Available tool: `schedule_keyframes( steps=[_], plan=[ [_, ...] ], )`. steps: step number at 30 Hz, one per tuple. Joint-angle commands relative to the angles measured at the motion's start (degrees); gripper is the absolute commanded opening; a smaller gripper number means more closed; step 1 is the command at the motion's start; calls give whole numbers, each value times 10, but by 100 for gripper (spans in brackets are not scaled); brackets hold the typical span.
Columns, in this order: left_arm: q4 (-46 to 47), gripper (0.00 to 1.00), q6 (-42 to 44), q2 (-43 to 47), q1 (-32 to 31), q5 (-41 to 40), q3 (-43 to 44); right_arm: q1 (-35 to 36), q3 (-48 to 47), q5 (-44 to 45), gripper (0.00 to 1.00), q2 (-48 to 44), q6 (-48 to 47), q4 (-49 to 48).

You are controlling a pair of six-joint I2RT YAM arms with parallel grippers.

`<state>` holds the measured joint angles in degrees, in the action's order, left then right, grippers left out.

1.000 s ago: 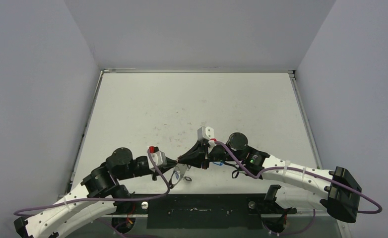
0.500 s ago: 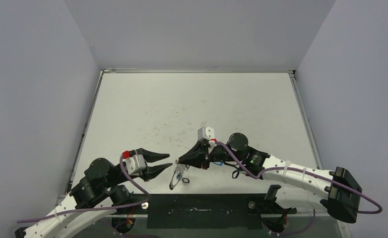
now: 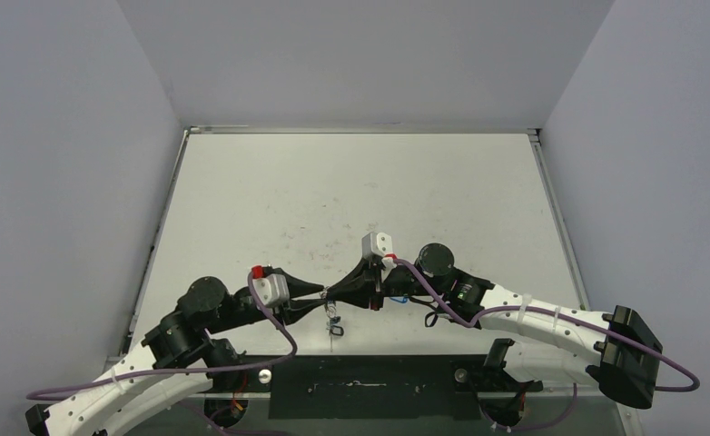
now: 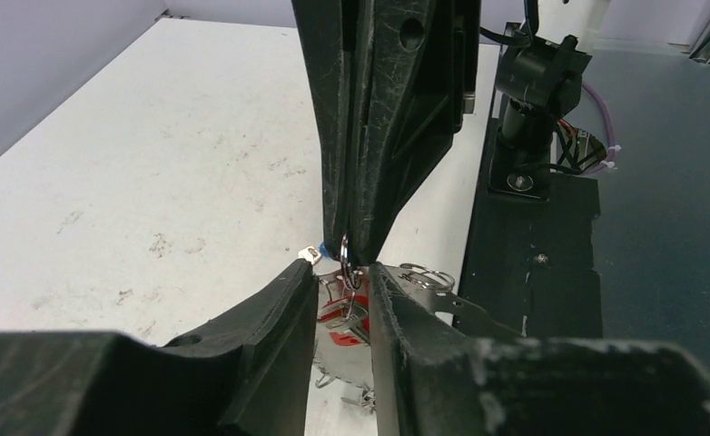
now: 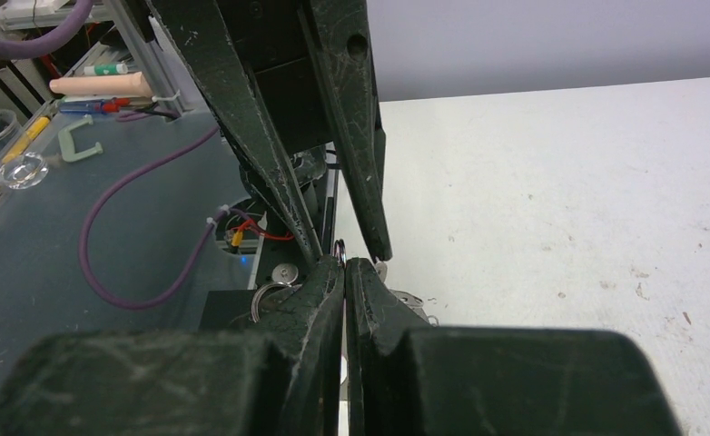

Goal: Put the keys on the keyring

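Observation:
My right gripper (image 3: 330, 295) (image 5: 344, 263) is shut on the keyring (image 4: 345, 247) (image 5: 340, 245), a thin metal loop pinched at its fingertips. The loop hangs down well above the table, a little in from its near edge (image 3: 333, 320). Under it dangles one of the keys, with a red tag (image 4: 350, 336). A scrap of blue tag (image 4: 320, 248) peeks out beside my left finger. My left gripper (image 3: 320, 297) (image 4: 342, 271) is partly open, tip to tip with the right one. Its fingers stand either side of the ring and the right fingertips, and nothing is gripped between them.
The black base plate (image 3: 360, 381) runs along the near edge, with the arm mounts on it. Another small silver ring (image 4: 424, 272) shows just right of my left fingers. Purple cables (image 3: 442, 304) loop off both wrists. The white table (image 3: 351, 191) stretches back to grey walls.
My left gripper was shut at the ring, pulled back to the left and opened, then came back right around the right fingertips. The right arm has held still.

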<state>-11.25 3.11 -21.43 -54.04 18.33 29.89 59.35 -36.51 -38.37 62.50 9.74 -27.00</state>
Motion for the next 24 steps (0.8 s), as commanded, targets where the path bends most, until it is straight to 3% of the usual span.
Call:
schedule_keyframes(
  steps=[1,5,10,17,20,24],
  plan=[
    [55,22,-11,-5,0,21,5,2,-6,-8,0,-11,-2,-54],
    [46,0,-5,-10,0,22,7,3,-8,-6,0,-11,-6,-43],
    [0,0,8,-7,0,9,20,3,-10,4,1,-17,-13,-27],
    [-68,0,28,-25,0,-8,60,3,-24,18,40,-40,-51,38],
    [-96,0,39,-43,0,-3,80,2,-33,24,47,-52,-76,71],
    [-140,0,59,-73,0,3,113,2,-61,23,49,-53,-119,131]
  ],
)
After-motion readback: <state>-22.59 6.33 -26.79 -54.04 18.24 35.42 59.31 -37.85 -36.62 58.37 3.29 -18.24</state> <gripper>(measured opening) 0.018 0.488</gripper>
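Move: The small wire ring at the top of the hanging keyring plate is held in the right hand's shut tips, about 1 cm left of that hand point. It stands about 1 cm right of the left hand, level with the half-open left fingers. The plate hangs some 6 cm below both hands, 1 cm back, to the left hand's right by 1 cm. The blue-tagged key lies on the table, about 13 cm right of the right hand, 8 cm ahead and 22 cm below. The small wire ring is pinched by the left fingers, which close from about a quarter open while that hand stays nearly in place. Then the right fingers let go of the ring, opening to about half, and ease back roughly 1 cm to the right. The left hand meanwhile sinks about 2 cm with its grip kept, tips dipping some 10 degrees. ##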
